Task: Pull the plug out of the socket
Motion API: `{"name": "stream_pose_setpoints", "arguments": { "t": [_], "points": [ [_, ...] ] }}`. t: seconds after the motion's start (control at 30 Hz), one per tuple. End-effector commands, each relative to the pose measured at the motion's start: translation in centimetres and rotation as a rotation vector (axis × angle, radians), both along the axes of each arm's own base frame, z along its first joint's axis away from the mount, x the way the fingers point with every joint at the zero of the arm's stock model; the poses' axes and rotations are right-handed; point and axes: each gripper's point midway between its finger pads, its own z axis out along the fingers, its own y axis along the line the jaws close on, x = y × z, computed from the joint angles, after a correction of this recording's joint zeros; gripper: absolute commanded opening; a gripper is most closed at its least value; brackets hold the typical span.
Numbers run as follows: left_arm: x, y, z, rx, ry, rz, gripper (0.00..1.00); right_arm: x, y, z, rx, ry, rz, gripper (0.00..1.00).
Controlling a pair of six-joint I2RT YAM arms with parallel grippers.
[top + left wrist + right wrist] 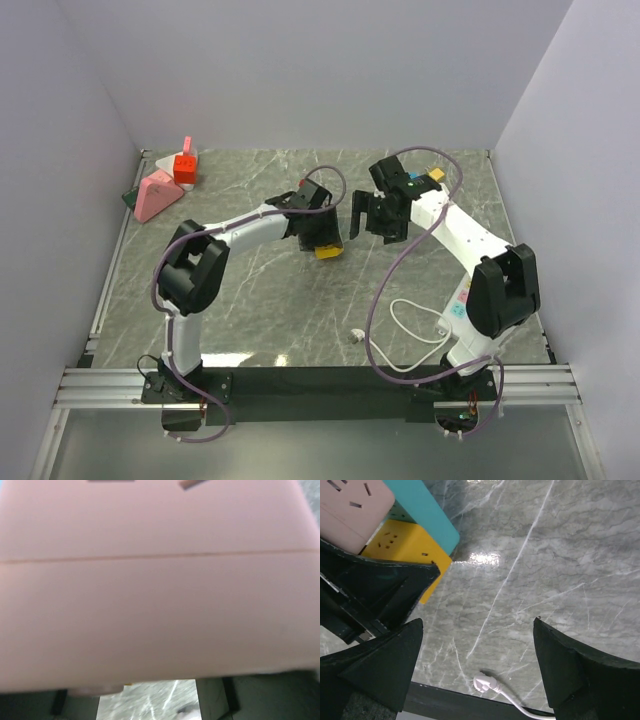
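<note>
The socket point(400, 542) is a block with pink, teal and yellow faces. My left gripper point(322, 238) is shut on it and holds it above the middle of the table. Its pink face point(160, 580) fills the left wrist view. The white plug point(485, 684) lies loose on the marble, apart from the socket, with its cable running off to the right. In the top view the plug point(356, 336) is near the front edge. My right gripper point(477, 665) hangs open just right of the socket, with nothing between its fingers point(580, 670).
The plug's white cable point(415, 325) loops on the table by the right arm's base. A pink wedge point(155, 192) and a red block point(185, 166) stand at the back left corner. Grey walls close in three sides.
</note>
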Motion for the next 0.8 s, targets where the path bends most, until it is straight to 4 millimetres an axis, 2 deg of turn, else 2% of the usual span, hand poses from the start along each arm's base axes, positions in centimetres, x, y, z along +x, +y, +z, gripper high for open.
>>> {"name": "stream_pose_setpoints", "arguments": {
  "t": [0.0, 0.07, 0.2, 0.23, 0.3, 0.33, 0.4, 0.43, 0.47, 0.5, 0.53, 0.7, 0.77],
  "points": [
    [-3.0, -1.7, -1.5, -0.028, 0.153, -0.003, 0.02, 0.0, -0.4, 1.3, 0.023, -0.042, 0.006, 0.97],
    [-2.9, -1.5, -1.1, -0.022, 0.134, 0.007, 0.07, -0.1, -0.6, 1.1, 0.028, -0.035, 0.006, 0.97],
    [-2.8, -0.1, -0.4, 0.048, 0.112, 0.031, 0.06, -0.3, -0.7, 1.0, 0.039, -0.029, 0.008, 0.97],
    [-2.3, 0.0, 0.6, 0.065, 0.097, 0.038, 0.06, -0.4, -0.8, 1.1, 0.039, -0.027, 0.008, 0.97],
    [-2.7, 1.4, 1.7, 0.133, 0.104, 0.031, 0.06, -0.3, -0.8, 1.3, 0.044, -0.032, 0.013, 0.97],
    [-2.3, 1.1, 3.1, 0.127, 0.084, 0.020, 0.07, -0.3, -0.8, 1.4, 0.047, -0.033, 0.015, 0.97],
    [-3.1, 2.1, 3.8, 0.181, 0.106, -0.006, 0.08, -0.3, -0.5, 1.5, 0.059, -0.030, 0.021, 0.97],
    [-2.8, 2.1, 4.8, 0.182, 0.091, -0.009, 0.10, -0.3, -0.5, 1.6, 0.064, -0.029, 0.019, 0.97],
    [-3.0, 2.2, 4.9, 0.189, 0.096, -0.020, 0.12, -0.4, -0.3, 1.5, 0.070, -0.025, 0.024, 0.97],
    [-3.3, 2.5, 4.8, 0.203, 0.104, -0.041, 0.15, -0.4, -0.2, 1.6, 0.077, -0.023, 0.025, 0.97],
    [-3.6, 2.6, 4.5, 0.208, 0.117, -0.051, 0.22, -0.5, -0.2, 1.5, 0.079, -0.021, 0.025, 0.97],
    [-4.8, 2.4, 1.3, 0.214, 0.209, -0.078, 0.29, -0.6, -0.2, 1.7, 0.086, -0.025, 0.030, 0.97],
    [-4.9, 1.9, 1.0, 0.189, 0.220, -0.080, 0.34, -0.7, -0.2, 1.7, 0.087, -0.023, 0.030, 0.97]
  ]
}}
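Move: Gripped in the left hand already is the teal socket carrying a yellow and a pink plug; the yellow plug sits about 3 cm back from that hand's point and slightly below it, the pink one about 3 cm ahead. From the open right hand, the yellow plug lies some 11 cm left, 2 cm back and 8 cm lower, with the pink plug about 5 cm farther out than it. The white cord plug lies roughly 21 cm back and 3 cm left of the right hand, 12 cm down. Keeping its grip on the teal socket with both plugs, the left hand pauses, then draws it back about 4.5 cm and some 3 cm left, away from the right hand. It rises 2 to 3 cm on the way and sinks most of that again, while the wrist turns nearly 20 degrees to point straighter down. The right hand hovers wide open, easing about a centimetre back. ##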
